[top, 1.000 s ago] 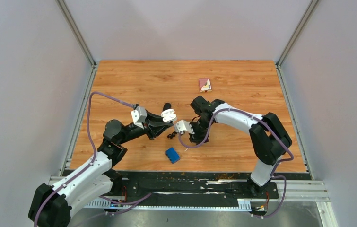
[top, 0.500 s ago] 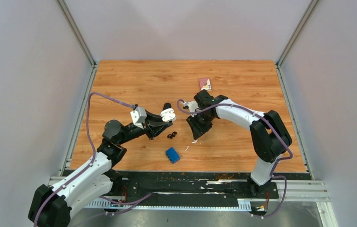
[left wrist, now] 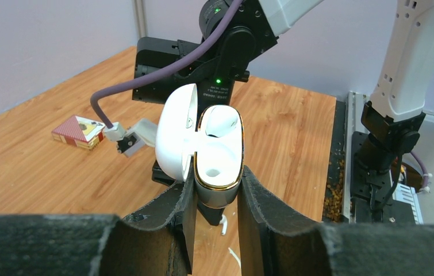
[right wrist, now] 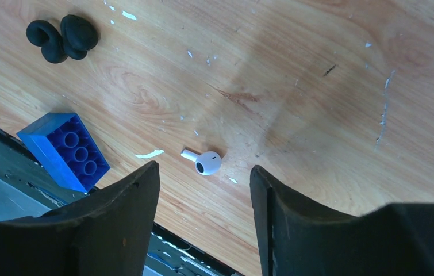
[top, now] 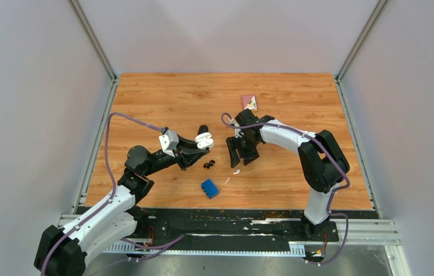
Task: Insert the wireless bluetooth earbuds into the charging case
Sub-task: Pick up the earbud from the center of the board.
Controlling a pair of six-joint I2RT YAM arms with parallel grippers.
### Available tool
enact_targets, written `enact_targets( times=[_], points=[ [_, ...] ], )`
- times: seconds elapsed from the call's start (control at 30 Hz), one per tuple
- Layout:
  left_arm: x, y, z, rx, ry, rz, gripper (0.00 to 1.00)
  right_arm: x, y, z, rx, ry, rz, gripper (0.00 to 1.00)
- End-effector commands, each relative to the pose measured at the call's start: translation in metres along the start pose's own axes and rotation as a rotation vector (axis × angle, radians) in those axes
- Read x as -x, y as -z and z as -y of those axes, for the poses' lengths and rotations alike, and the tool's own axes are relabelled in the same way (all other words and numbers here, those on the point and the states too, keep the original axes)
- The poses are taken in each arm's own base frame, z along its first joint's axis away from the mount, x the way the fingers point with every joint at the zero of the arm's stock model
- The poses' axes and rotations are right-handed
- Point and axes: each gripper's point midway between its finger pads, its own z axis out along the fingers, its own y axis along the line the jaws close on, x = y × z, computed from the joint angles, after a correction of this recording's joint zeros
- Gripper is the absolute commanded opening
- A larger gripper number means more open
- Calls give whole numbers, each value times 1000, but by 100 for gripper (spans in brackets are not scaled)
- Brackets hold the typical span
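The white charging case (left wrist: 217,155), gold-rimmed with its lid swung open, stands upright in my left gripper (left wrist: 217,192), which is shut on its lower body; from above the case (top: 204,140) is held over the table's middle. One white earbud (right wrist: 206,162) with a short stem lies on the wood, and my right gripper (right wrist: 203,181) hangs open just above it with nothing between its fingers. In the top view this earbud (top: 235,171) lies just in front of the right gripper (top: 241,156). Two rounded black earbuds (right wrist: 62,37) lie together near the case (top: 208,165).
A blue toy brick (top: 209,188) lies near the front edge, also seen by the right wrist (right wrist: 65,150). A thin white scrap (right wrist: 148,153) lies beside the white earbud. A small card box (top: 249,102) sits far back. A small black object (top: 203,129) is just behind the case.
My right gripper turned almost in place, and its jaws widened; the white earbud lies on the wood. The left arm and case have not moved.
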Motion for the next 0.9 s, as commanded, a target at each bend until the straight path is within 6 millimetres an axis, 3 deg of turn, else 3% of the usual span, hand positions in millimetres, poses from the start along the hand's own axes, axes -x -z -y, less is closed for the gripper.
enact_targets(
  times=[0.0,0.1,0.23,0.6,0.87],
  points=[
    [17,-1,2,-6,-58,42,0,-1,-5,-1,-55,-61,6,54],
    [16,-1,1,-6,-57,41,0,-9,-7,6,-109,-111,-10,44],
    [15,-1,1,-5,-59,38,0,-9,-12,7,-130,-122,-12,38],
    [16,0,1,0,-64,36,0,-12,-24,6,-152,-113,-18,35],
    [17,1,1,3,-67,38,0,-22,-18,14,-207,-36,-18,32]
  ],
)
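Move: Just under the right hand, about 3 cm down, lies the white earbud, roughly 1 cm back and 1 cm left. From that hand the white scrap sits some 5 cm back and 4 cm left, the blue block about 8 cm back and 10 cm left, and the black plugs 1 cm ahead and 11 cm left. From the left hand, the earbud is about 3 cm ahead, 11 cm right and 25 cm below. Sinking about 2 cm over the earbud and easing back roughly 1 cm, the right hand tips some 10 degrees so that its fingers point more steeply down. Its fingers narrow from wide open to about half that gap, quickly at first and then slowly, straddling the earbud without a visible grip yet. The left hand keeps holding the open charging case in place. ##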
